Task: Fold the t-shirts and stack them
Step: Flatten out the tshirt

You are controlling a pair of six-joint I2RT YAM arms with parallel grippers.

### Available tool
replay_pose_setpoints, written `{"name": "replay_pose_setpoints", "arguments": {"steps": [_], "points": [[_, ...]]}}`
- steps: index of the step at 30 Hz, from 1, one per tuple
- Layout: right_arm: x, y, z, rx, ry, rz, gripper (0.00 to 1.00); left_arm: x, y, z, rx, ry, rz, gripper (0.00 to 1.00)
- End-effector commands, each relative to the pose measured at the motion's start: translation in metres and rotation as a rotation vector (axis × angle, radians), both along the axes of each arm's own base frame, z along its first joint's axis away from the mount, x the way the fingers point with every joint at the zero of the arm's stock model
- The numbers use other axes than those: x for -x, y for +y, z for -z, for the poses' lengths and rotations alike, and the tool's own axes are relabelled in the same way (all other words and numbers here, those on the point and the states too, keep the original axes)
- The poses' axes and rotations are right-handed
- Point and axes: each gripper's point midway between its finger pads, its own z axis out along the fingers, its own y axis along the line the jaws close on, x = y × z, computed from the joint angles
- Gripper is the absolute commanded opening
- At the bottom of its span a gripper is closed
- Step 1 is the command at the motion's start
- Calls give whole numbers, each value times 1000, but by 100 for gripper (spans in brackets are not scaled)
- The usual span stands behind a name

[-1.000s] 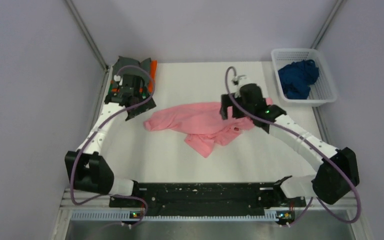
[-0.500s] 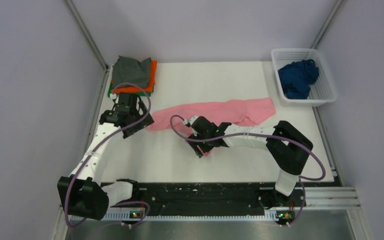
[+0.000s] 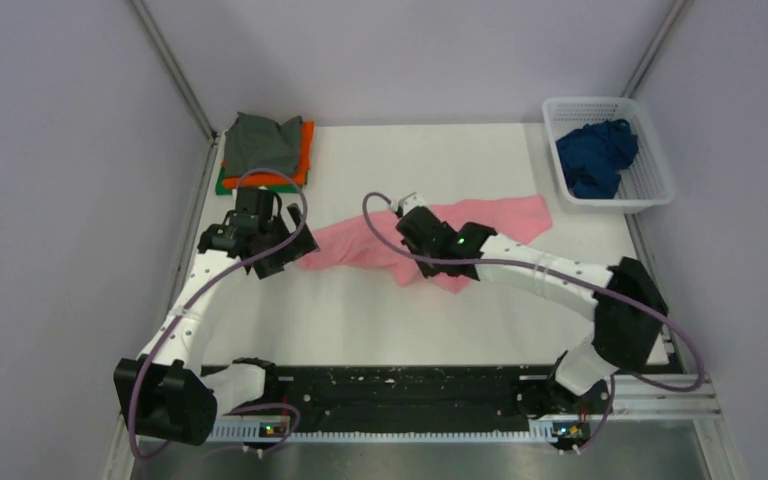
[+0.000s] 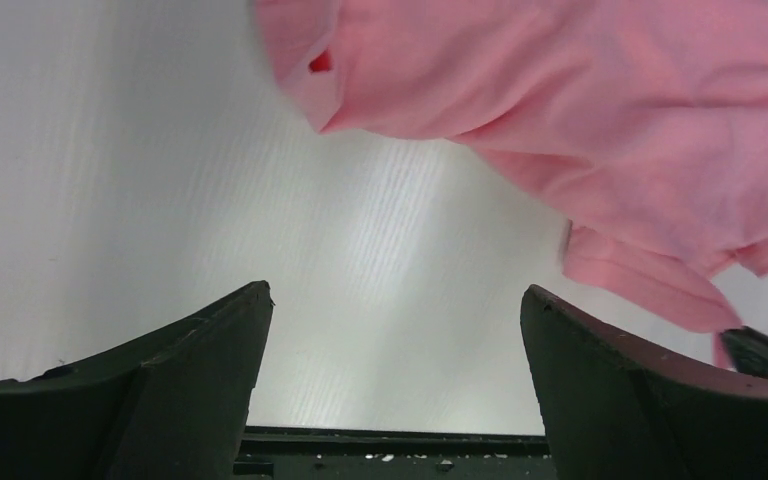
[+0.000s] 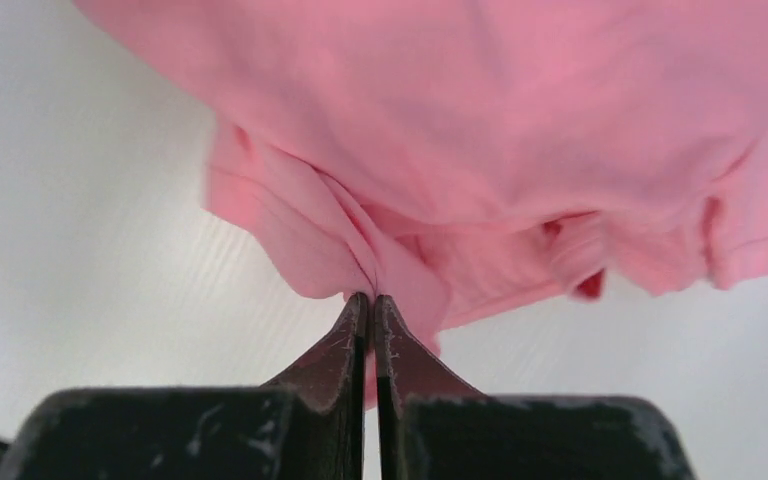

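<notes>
A light pink t-shirt (image 3: 490,222) lies stretched across the middle of the white table (image 3: 360,320). My right gripper (image 3: 412,262) is shut on a fold of it near its middle; in the right wrist view the closed fingertips (image 5: 370,298) pinch a pink ridge of the pink t-shirt (image 5: 510,120). My left gripper (image 3: 282,250) stands open just left of the shirt's left end, nothing between its fingers (image 4: 210,360); the pink t-shirt (image 4: 580,100) lies ahead of it. Folded t-shirts are stacked at the back left: grey (image 3: 265,140) over orange (image 3: 305,160) and green (image 3: 222,184).
A white lattice basket (image 3: 660,185) at the back right corner holds a crumpled dark blue t-shirt (image 3: 595,155). Grey walls close in the table on the left, back and right. A black rail (image 3: 400,385) with the arm bases runs along the near edge.
The right gripper closed on a fold of the pink shirt and shifted from the near side toward its middle. The shirt stayed stretched out. The left gripper came down beside its left end.
</notes>
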Motion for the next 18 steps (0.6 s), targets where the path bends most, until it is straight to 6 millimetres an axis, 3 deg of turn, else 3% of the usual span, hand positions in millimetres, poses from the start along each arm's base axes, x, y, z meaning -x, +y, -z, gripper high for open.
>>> {"name": "replay_pose_setpoints", "arguments": {"steps": [1, 3, 5, 7, 9, 11, 15, 18], "points": [[-26, -8, -164, -283, -229, 40, 0, -9, -35, -25, 150, -115, 149, 99], [-27, -22, -212, -372, -284, 59, 0, -10, -44, -31, 188, -149, 195, 99], [-28, -48, -250, -366, -376, 122, 0, -8, -51, -35, 212, -166, 226, 99], [-27, -75, -274, -328, -436, 183, 0, -5, -57, -36, 230, -173, 256, 99], [-28, -95, -286, -336, -448, 227, 0, -1, -63, -34, 243, -168, 289, 99], [-29, -108, -280, -354, -420, 253, 0, 5, -71, -29, 255, -146, 322, 99], [-33, -116, -228, -328, -281, 289, 0, 20, -100, -13, 247, -80, 427, 99], [-37, -119, -207, -321, -251, 302, 0, 29, -129, -6, 222, -47, 515, 99]]}}
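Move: The right gripper already holds the pink t-shirt by its near edge, about 7 cm above the table. The t-shirt's middle lies some 8 cm ahead, and its flat right end is about 24 cm right and 13 cm ahead, with the white basket roughly 40 cm right and 27 cm ahead. From the open left gripper, the t-shirt's middle is about 24 cm right, 7 cm ahead and 14 cm lower; the folded stack sits 12 cm left and 25 cm ahead. Keep the right fingers shut on the pink t-shirt and whip it steeply up about 30 cm, swinging right some 12 cm and tipping the fingers outward, then start sinking again by about 5 cm. Carry the empty left gripper, still wide open, right across the table after the cloth, drawing slightly back late, while turning it clockwise. ##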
